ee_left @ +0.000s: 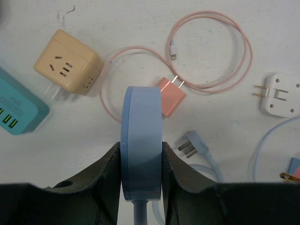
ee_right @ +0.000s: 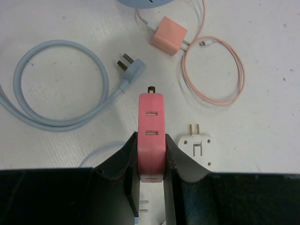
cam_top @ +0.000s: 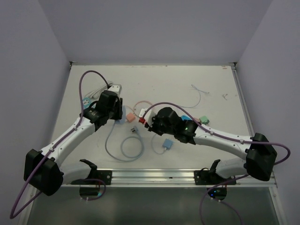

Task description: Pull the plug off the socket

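In the left wrist view my left gripper (ee_left: 142, 145) is shut on a round blue socket (ee_left: 142, 117), held on edge, with its grey-blue cord running down between the fingers. My right gripper (ee_right: 151, 138) is shut on a red plug block (ee_right: 151, 112) that has two slots on its upper face and a metal prong at its far end. A white piece with two prongs (ee_right: 144, 206) shows just behind the red block; I cannot tell whether they are joined. The blue socket's edge (ee_right: 145, 2) lies apart from the red plug. From above, both grippers (cam_top: 121, 117) (cam_top: 144, 123) sit close together mid-table.
A salmon charger (ee_left: 171, 96) with a looped pink cable lies between the grippers. A tan cube adapter (ee_left: 68, 61) and a teal power strip (ee_left: 16, 110) sit to the left. A white flat plug (ee_right: 197, 147) lies right of the red block; a coiled grey-blue cord (ee_right: 61, 89) lies left.
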`<state>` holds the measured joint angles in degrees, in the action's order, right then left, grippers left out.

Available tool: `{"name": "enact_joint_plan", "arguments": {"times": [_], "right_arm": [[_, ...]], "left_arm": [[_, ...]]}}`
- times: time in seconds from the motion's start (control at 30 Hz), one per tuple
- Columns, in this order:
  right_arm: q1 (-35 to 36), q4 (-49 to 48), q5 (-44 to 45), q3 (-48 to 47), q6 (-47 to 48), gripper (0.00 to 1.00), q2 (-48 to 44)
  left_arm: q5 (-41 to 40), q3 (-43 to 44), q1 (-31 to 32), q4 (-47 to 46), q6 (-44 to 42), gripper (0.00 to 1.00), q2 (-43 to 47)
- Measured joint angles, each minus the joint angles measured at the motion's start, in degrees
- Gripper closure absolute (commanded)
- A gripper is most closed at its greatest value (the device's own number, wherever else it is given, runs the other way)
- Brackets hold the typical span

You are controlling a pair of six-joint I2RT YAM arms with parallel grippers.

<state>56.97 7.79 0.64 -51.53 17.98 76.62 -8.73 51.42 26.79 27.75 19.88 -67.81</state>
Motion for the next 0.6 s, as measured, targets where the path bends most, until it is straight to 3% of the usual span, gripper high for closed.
{"name": "enact_joint_plan", "arguments": {"times": [0.2, 0.4, 0.6], "right_arm": [[-1.6, 0.0, 1.8, 1.1, -2.9, 1.0, 0.2], [-8.8, -1.5, 0.2, 1.3, -12.5, 1.0, 6.0], [-16.7, -6.4, -6.7, 2.1, -23.5, 1.0, 9.0]], "left_arm": [[-4.7, 0.9, 0.0, 2.0, 0.3, 1.0, 0.0], [-8.0, -0.1, -0.9, 1.6, 5.0, 1.0, 1.5], [-6.1, -9.2, -10.3, -1.2, 12.3, 1.0, 8.8]]}}
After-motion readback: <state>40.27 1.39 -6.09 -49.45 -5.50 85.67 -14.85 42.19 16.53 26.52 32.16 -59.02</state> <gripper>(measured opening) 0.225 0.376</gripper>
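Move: With the red plug already off the light-blue socket, the left hand's way leads to bare table some 12 cm left, 2 cm back and 13 cm down; from that hand the pink charger is 6 cm ahead, 3 cm right, and the beige adapter 13 cm ahead, 9 cm left. The right hand's spot is bare table about 9 cm ahead, 5 cm right and 14 cm down; from that hand the grey plug lies 4 cm ahead, 8 cm left, and the white adapter 5 cm ahead, 13 cm right. The right hand, keeping its grip on the red plug, goes forward about 7 cm while sinking nearly as much and drifting right, away from the socket, its wrist turning clockwise and its fingers tipping more steeply down towards the open table short of the pink cable loop. The left hand keeps hold of the light-blue socket and carries it left about 7 cm, slowly at first and then faster, turning some 25 degrees counter-clockwise and only beginning to sink at the end. ##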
